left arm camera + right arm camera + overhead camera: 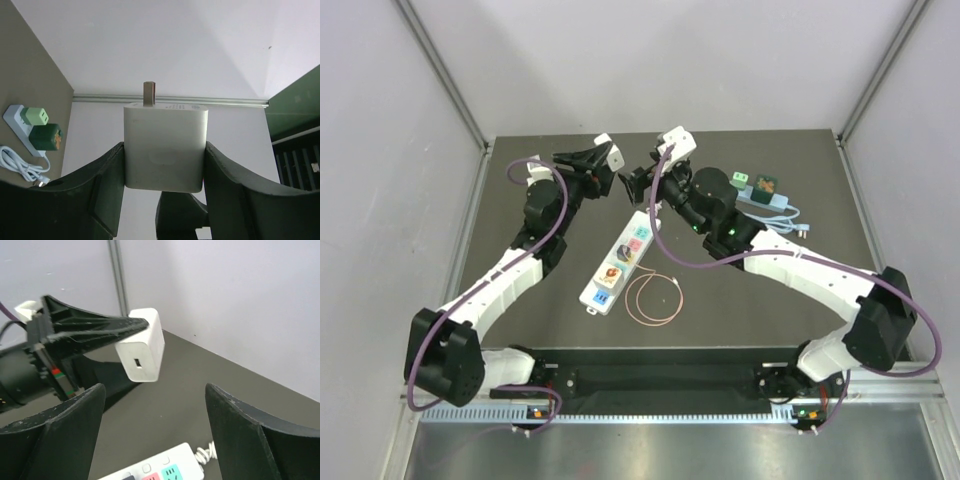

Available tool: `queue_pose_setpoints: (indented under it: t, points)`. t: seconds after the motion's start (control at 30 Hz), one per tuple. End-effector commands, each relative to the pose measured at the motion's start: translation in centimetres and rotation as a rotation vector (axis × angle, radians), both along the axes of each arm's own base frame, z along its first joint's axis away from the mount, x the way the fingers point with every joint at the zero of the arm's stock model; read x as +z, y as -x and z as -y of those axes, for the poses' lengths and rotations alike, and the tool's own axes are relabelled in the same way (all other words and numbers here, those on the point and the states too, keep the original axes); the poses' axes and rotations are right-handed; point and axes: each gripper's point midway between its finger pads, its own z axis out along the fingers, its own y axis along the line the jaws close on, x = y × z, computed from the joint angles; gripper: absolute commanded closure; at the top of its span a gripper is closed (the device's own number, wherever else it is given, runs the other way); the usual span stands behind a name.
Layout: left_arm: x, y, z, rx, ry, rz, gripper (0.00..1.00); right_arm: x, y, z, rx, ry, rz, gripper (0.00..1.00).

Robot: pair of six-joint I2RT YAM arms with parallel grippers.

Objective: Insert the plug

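My left gripper point(165, 150) is shut on the plug point(165, 135), a white square charger block with its metal prong pointing up and away from the fingers. The right wrist view shows the plug point(142, 346) from its USB-port side, held in the air by the left gripper's dark fingers point(95, 327). My right gripper point(155, 390) stands open just short of it, nothing between its fingers. Below lies the white power strip point(165, 470) with coloured sockets. From the top view, both grippers, left point(600, 165) and right point(638, 185), meet above the far end of the power strip point(618, 262).
A second strip carrying green adapters point(763, 190) lies at the back right with a bundled white cable point(22, 167). A thin looped wire point(655, 298) rests beside the power strip. Grey walls close in the dark table point(520, 230) on three sides.
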Motion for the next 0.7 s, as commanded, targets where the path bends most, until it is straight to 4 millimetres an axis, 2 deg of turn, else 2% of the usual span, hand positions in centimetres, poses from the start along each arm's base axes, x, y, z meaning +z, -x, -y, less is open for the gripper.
queue_pose_setpoints:
  t: [0.0, 0.3, 0.47, 0.57, 0.67]
  points:
    - [3.7, 1.3, -1.1, 0.028, 0.072, 0.086, 1.00, 4.1, 1.1, -1.7, 0.072, -0.080, 0.089, 0.21]
    - [4.1, 2.7, 0.4, -0.033, 0.097, 0.091, 1.00, 2.8, -0.4, -4.9, 0.093, -0.022, 0.068, 0.26]
    - [3.9, 3.8, 0.7, -0.038, 0.113, 0.079, 1.00, 3.6, -0.9, -5.8, 0.082, -0.043, 0.077, 0.32]
    - [4.3, 4.3, 0.4, -0.036, 0.126, 0.084, 1.00, 3.6, -1.2, -5.9, 0.066, -0.057, 0.082, 0.40]
    - [4.5, 4.6, 0.4, -0.038, 0.129, 0.083, 1.00, 3.8, -1.4, -6.1, 0.065, -0.075, 0.090, 0.60]
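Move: The white plug is already pinched in the left fingers, right at the left hand point, its prongs turned away from the right hand. From the right hand, the white plug lies about 5 cm ahead, 6 cm to the left and 2 cm lower. Far below on the table, some 33 cm under the right hand, the power strip's middle is about 4 cm left and 1 cm back, and the pink cable's loop about 11 cm back and 5 cm right. The right hand carries its open fingers about 5.5 cm to the left and slightly forward onto the port end of the white plug, turning only a few degrees, and towards the end closes them from both sides until they pinch the plug. The left hand keeps its hold and, after a brief stillness, draws the plug back about 3 cm and up some 2 cm to meet the right fingers, barely turning. ##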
